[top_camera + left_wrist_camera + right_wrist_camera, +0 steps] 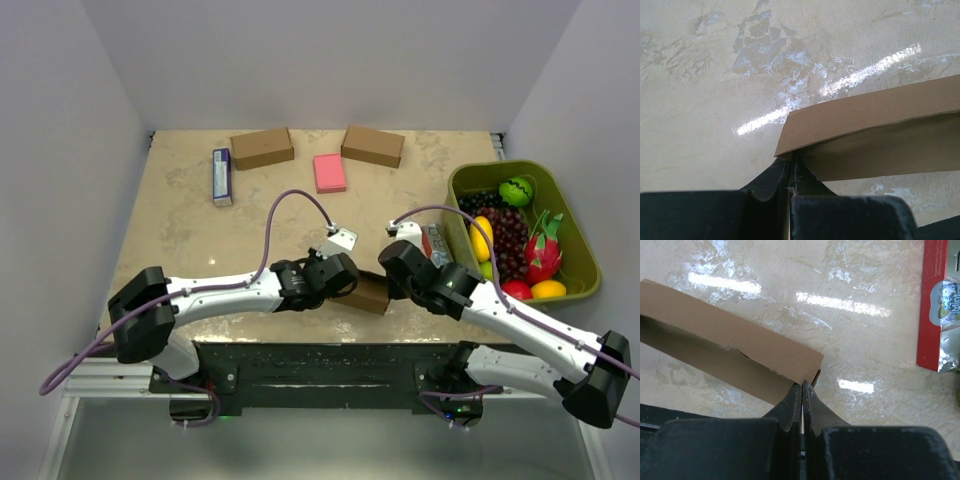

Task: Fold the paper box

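Note:
The paper box (pixel 370 295) is a slim brown cardboard piece near the table's front edge, held between both arms. My left gripper (pixel 350 283) is at its left end. In the left wrist view the jaws (pixel 791 159) are shut on a thin cardboard edge at the corner of the paper box (pixel 880 120), which reaches off to the right. My right gripper (pixel 388 272) is at the other end. In the right wrist view its tips (pixel 803 385) pinch together at the near corner of the paper box (pixel 730 335), whose end is hollow.
Two ready-made brown boxes (pixel 262 147) (pixel 373 146) stand at the back with a pink pad (pixel 329 172) between them. A blue-and-white carton (pixel 222 176) lies back left. A green basket (pixel 585 240) of fruit sits at the right, a red packet (pixel 935 305) beside it.

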Motion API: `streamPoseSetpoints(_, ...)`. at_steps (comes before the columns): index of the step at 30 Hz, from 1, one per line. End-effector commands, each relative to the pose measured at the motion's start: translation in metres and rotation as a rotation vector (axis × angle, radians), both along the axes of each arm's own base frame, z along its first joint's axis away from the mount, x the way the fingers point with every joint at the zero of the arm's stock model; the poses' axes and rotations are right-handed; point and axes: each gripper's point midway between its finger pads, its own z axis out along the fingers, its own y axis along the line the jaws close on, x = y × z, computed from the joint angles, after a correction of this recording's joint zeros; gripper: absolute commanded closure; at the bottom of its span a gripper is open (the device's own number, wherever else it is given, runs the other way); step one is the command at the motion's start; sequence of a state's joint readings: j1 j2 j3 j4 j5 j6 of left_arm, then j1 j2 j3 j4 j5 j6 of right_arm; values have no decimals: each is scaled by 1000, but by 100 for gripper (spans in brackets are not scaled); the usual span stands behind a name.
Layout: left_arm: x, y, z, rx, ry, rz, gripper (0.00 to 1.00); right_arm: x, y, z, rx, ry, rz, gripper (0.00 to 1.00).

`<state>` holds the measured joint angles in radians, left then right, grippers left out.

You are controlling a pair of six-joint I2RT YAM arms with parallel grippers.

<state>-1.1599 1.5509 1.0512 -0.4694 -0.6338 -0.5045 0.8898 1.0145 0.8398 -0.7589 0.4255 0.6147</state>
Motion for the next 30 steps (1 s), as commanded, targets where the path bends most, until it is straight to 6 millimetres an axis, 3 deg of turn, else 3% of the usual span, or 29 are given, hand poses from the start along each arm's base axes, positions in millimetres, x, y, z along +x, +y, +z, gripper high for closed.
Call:
streamPoseSetpoints(1,-21,-2,-22,29,107,-32,100,-47,14,-37,32,208,67,100)
streamPoseSetpoints(13,-22,-3,-15,-6,92,-53,100,-60,5,-48,-16,223,38,100)
streamPoseSetpoints(17,-20,-5,-7,-18,65,-86,100,-59,11,-35,25,206,46,100)
streamPoseSetpoints(18,-20,-3,-7,-7,60,-97,100,-58,12,-29,39,197,45,96)
streamPoseSetpoints(19,-20,-3,-6,-3,56,-104,100,-56,14,-19,63,180,45,86)
streamPoseSetpoints(21,-21,-1,-7,11,50,-120,100,-56,20,-2,128,156,54,78)
streamPoseSetpoints(22,-21,0,-6,11,46,-123,100,-53,26,9,168,131,60,67)
streamPoseSetpoints(24,-22,4,-7,26,42,-131,100,-47,29,23,207,97,58,56)
streamPoseSetpoints(27,-22,8,-7,38,37,-127,100,-33,26,36,202,48,33,45)
streamPoseSetpoints(30,-23,9,-6,37,38,-128,100,-18,17,40,168,32,6,43)
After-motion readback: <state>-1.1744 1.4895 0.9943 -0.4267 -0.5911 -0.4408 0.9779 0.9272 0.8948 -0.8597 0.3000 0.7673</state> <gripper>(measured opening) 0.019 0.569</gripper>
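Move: The right hand's shut fingers are at the right-hand end of the paper box; the box's middle lies some 7 cm to the left, about 2 cm ahead and 3 cm lower. The red carton lies about 11 cm to the right, 7 cm ahead and 11 cm down; the pink box some 27 cm ahead, 12 cm left and 12 cm down. From the left hand, pinching the other end, the box's middle is about 7 cm right, 1 cm back and 2 cm lower. The right hand gives up its touch at the box's right-hand corner: fingers still shut, it draws back about 6 cm and down 5 cm, tipping downward, then opens them past half and rises some 7 cm, easing forward and left beside that end. The left hand keeps its pinch on the left end, drifting back about 1 cm and turning slightly clockwise. ##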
